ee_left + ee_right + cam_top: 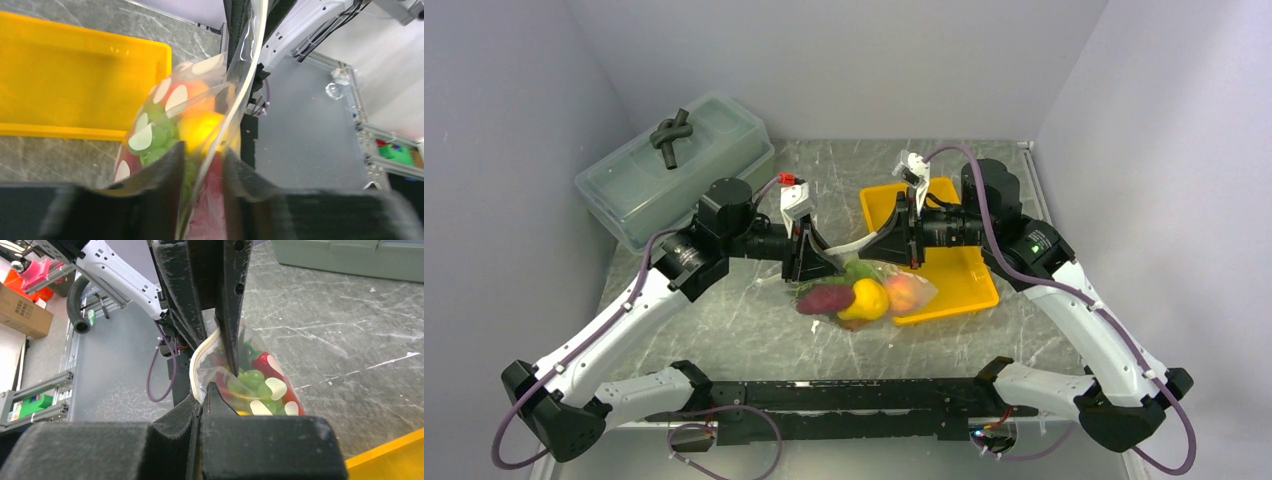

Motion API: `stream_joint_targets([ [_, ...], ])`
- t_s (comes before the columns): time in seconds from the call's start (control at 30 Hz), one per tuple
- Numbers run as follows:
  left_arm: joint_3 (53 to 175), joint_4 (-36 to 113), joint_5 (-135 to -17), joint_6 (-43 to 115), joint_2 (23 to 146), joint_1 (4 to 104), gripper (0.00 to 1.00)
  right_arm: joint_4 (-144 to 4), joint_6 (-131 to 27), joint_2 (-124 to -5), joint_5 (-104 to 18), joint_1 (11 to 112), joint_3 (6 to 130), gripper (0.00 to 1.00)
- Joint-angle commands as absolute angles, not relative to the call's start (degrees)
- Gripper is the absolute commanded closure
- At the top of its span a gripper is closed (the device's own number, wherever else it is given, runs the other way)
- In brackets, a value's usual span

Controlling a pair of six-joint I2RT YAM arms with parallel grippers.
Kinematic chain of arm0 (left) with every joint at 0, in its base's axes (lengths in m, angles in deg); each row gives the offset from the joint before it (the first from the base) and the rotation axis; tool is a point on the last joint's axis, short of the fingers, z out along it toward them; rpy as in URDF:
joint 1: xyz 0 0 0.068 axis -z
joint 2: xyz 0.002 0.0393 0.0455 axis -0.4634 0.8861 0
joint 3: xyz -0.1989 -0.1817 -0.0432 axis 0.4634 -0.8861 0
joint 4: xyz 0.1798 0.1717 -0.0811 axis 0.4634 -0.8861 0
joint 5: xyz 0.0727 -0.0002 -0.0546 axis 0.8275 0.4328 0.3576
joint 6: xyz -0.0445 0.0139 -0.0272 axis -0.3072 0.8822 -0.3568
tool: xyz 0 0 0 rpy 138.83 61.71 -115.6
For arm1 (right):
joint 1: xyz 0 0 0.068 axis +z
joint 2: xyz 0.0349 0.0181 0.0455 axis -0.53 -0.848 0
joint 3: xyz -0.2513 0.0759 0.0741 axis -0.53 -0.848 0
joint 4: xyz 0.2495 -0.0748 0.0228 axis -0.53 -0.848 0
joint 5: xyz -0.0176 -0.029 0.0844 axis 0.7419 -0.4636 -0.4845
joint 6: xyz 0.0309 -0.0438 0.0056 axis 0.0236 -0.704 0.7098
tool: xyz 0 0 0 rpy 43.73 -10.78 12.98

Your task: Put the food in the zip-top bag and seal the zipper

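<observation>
The zip-top bag (864,295), clear with white dots, hangs between my two grippers over the table's middle. Inside it is the food: a dark purple piece (824,298), a yellow fruit (867,298), a peach (904,292) and green grapes (157,132). The whitish zipper (849,245) runs along the top between the grippers. My right gripper (204,395) is shut on the zipper's right end. My left gripper (202,170) straddles the zipper strip (245,80) at its left end. Its jaws are narrow but still apart, with a gap on both sides of the strip.
A yellow tray (969,285) lies just right of and behind the bag. A large translucent lidded box (674,170) stands at the back left with a black knotted piece (672,132) on its lid. Grey walls close in the back and sides.
</observation>
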State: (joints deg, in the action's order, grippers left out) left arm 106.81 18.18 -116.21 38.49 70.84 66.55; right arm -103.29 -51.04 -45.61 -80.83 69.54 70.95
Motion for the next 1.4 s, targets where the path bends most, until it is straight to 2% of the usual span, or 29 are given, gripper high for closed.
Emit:
stream_joint_targets([
  [0.0, 107.36, 17.94, -117.61, 39.38, 71.45, 66.66, 0.86, -97.63, -50.1, -45.4, -81.42, 69.44, 71.63, 1.0],
  [0.03, 107.55, 17.55, -116.94, 39.52, 71.58, 66.64, 0.98, -97.7, -50.07, -45.37, -81.27, 69.44, 71.64, 1.0],
  [0.07, 107.63, 17.23, -116.32, 39.61, 71.63, 66.68, 1.0, -97.72, -50.06, -45.32, -81.11, 69.44, 71.64, 1.0],
  [0.37, 107.95, 14.92, -110.78, 40.49, 71.21, 66.68, 1.0, -99.52, -50.52, -44.39, -77.68, 69.44, 70.63, 0.98],
  [0.53, 108.38, 13.87, -105.74, 40.99, 70.88, 66.68, 1.0, -103.3, -52.07, -43.02, -71.18, 69.36, 71.0, 0.76],
  [0.6, 109.13, 13.15, -103.56, 41.36, 70.57, 66.69, 1.0, -104.95, -52.02, -42.37, -68.43, 69.36, 71.38, 0.6],
  [0.67, 110.11, 12.11, -101.6, 42.13, 70.21, 66.69, 1.0, -106.47, -52.52, -41.57, -65.04, 69.36, 71.57, 0.48],
  [0.73, 111.31, 10.37, -99.19, 43.27, 69.98, 66.65, 1.0, -107.16, -52.79, -40.55, -61.76, 69.31, 71.32, 0.42],
  [1.0, 116.52, 5.54, -85.28, 47.29, 70.82, 66.65, 1.0, -111.65, -54.76, -37.14, -55.01, 69.27, 72.58, 0.36],
  [1.37, 119.11, 7.26, -67.94, 55.34, 76.19, 66.69, 1.0, -111.46, -54.18, -33.35, -53.75, 69.26, 69.23, 0.34],
])
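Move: The bag's zipper strip already runs between the left hand's part-open finger pads, practically at the hand point; the food in the bag hangs some 9 cm below, 5 cm right and 2 cm back. The yellow tray's middle is roughly 22 cm right, 18 cm ahead and 30 cm down. From the right hand, which holds the strip's other end, the left hand's place on the zipper is about 6 cm left and level fore and aft. The left fingers pinch shut on the zipper strip while the right hand still holds its end; the right then opens, lets go and draws off to the right about 7 cm, turning some 25 degrees clockwise. The left, keeping its grip, carries the bag about 11 cm forward and half as far left, dipping partway, and swings roughly 35 degrees counter-clockwise. ##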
